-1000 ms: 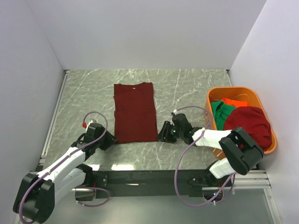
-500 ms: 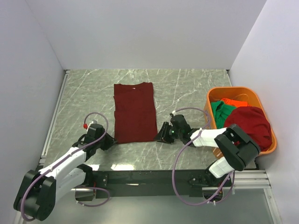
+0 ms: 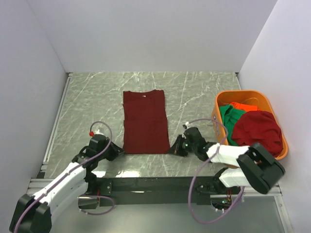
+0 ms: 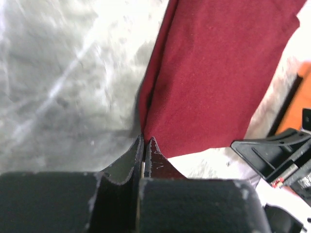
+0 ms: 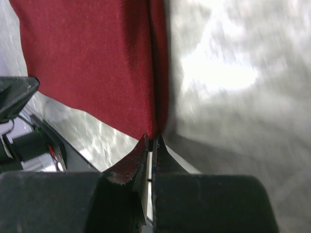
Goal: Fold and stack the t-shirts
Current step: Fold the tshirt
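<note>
A dark maroon t-shirt [image 3: 146, 121] lies flat on the marble table, folded into a long narrow strip with its collar at the far end. My left gripper [image 3: 118, 151] is shut on its near left corner. In the left wrist view the jaws [image 4: 145, 141] pinch the hem of the maroon cloth [image 4: 218, 73]. My right gripper [image 3: 175, 147] is shut on the near right corner. The right wrist view shows the same: the jaws [image 5: 151, 140] closed on the red edge [image 5: 87, 58]. Both grippers lie low on the table.
An orange plastic basket [image 3: 222, 96] stands at the right edge. It holds a green shirt [image 3: 226, 116], an orange-red shirt [image 3: 243, 105] and a bundled maroon one [image 3: 260, 128]. White walls close in the table at the back and on both sides.
Both grippers closed on the shirt's near corners and drew back toward the near edge. The shirt slid a little nearer and to the right.
</note>
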Controlling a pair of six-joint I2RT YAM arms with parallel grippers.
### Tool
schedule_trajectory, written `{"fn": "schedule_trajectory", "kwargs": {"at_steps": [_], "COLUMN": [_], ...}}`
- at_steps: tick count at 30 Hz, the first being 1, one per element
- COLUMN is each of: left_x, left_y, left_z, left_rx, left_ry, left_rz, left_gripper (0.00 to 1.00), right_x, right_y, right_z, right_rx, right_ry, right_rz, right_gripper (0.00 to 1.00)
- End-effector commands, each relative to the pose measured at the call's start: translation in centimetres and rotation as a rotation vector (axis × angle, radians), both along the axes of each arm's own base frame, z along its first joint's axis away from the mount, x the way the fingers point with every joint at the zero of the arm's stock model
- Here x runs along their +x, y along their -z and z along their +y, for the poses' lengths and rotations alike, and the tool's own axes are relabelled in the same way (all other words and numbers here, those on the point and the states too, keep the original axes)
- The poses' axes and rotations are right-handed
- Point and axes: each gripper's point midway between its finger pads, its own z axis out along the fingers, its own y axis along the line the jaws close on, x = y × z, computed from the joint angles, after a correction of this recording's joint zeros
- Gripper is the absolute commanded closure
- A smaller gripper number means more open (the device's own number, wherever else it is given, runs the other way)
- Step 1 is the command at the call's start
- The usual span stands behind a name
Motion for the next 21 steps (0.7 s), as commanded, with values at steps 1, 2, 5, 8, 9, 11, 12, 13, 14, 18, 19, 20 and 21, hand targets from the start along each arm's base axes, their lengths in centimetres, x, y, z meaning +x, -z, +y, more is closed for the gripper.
{"fn": "schedule_trajectory", "kwargs": {"at_steps": [1,2,5,8,9,11,12,13,14,18,19,20,21], "left_x": [-1.6,-1.9,-2.6,-2.7,-2.5,-2.1,-1.8,-1.4,-1.2,-0.1,0.3,0.6,1.0], "left_y": [0.2,0.2,-0.8,-1.9,-2.4,-3.8,-4.4,-5.6,-5.8,-7.7,-8.7,-9.1,-9.1], "left_z": [-0.7,-1.0,-1.8,-2.0,-2.0,-2.0,-2.0,-2.2,-2.3,-2.9,-3.1,-3.1,-3.2], "left_rx": [-0.037,-0.050,-0.081,-0.087,-0.089,-0.085,-0.085,-0.090,-0.084,-0.085,-0.092,-0.089,-0.082], "left_ry": [0.044,0.057,0.096,0.111,0.111,0.110,0.109,0.112,0.114,0.121,0.120,0.117,0.111], "left_rz": [0.005,0.005,-0.040,-0.072,-0.090,-0.118,-0.132,-0.157,-0.156,-0.174,-0.189,-0.198,-0.193], "left_gripper": [0.99,0.99,0.99,0.99,0.99,0.99,0.99,0.99,0.99,0.99,0.99,0.99,0.99], "right_x": [-1.9,-2.4,-3.7,-4.1,-4.0,-3.3,-3.1,-2.8,-2.5,-1.4,-1.1,-0.7,-0.4], "right_y": [0.3,0.2,0.0,-0.6,-0.8,-2.2,-2.6,-3.2,-4.5,-7.0,-7.5,-8.2,-8.5], "right_z": [-1.1,-1.4,-1.7,-1.9,-2.0,-2.2,-2.3,-2.5,-2.4,-2.6,-2.6,-2.5,-2.5], "right_rx": [-0.016,-0.009,0.003,0.014,0.011,-0.005,-0.012,-0.021,-0.022,-0.048,-0.051,-0.053,-0.059], "right_ry": [-0.018,-0.015,-0.018,-0.005,-0.003,0.020,0.021,0.031,0.037,0.055,0.060,0.065,0.067], "right_rz": [-0.015,-0.023,-0.037,-0.053,-0.060,-0.099,-0.114,-0.129,-0.144,-0.192,-0.200,-0.211,-0.221], "right_gripper": [1.00,1.00,1.00,1.00,1.00,1.00,1.00,1.00,1.00,1.00,1.00,1.00,1.00]}}
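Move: The t-shirt lies in a narrow rectangle, its two near hem corners already pinched, one in each hand, close to the table. Its collar edge is about 25 cm ahead of both hands, some 9 cm right of the left hand and 10 cm left of the right one. The middle of the t-shirt lies about 12 cm ahead on the same line. From the right hand, the orange bin stands roughly 31 cm right and 9 cm ahead. The t-shirt's hem, kept pinched at both corners, is first drawn back low over the table towards the robot, about 3 cm by the left hand and 4 by the right. Both hands then lift the corners some 6 to 7 cm and come 2 to 3 cm forward again, drifting 2 to 3 cm to the right overall. The right hand's fingers tip up about 10 degrees. ##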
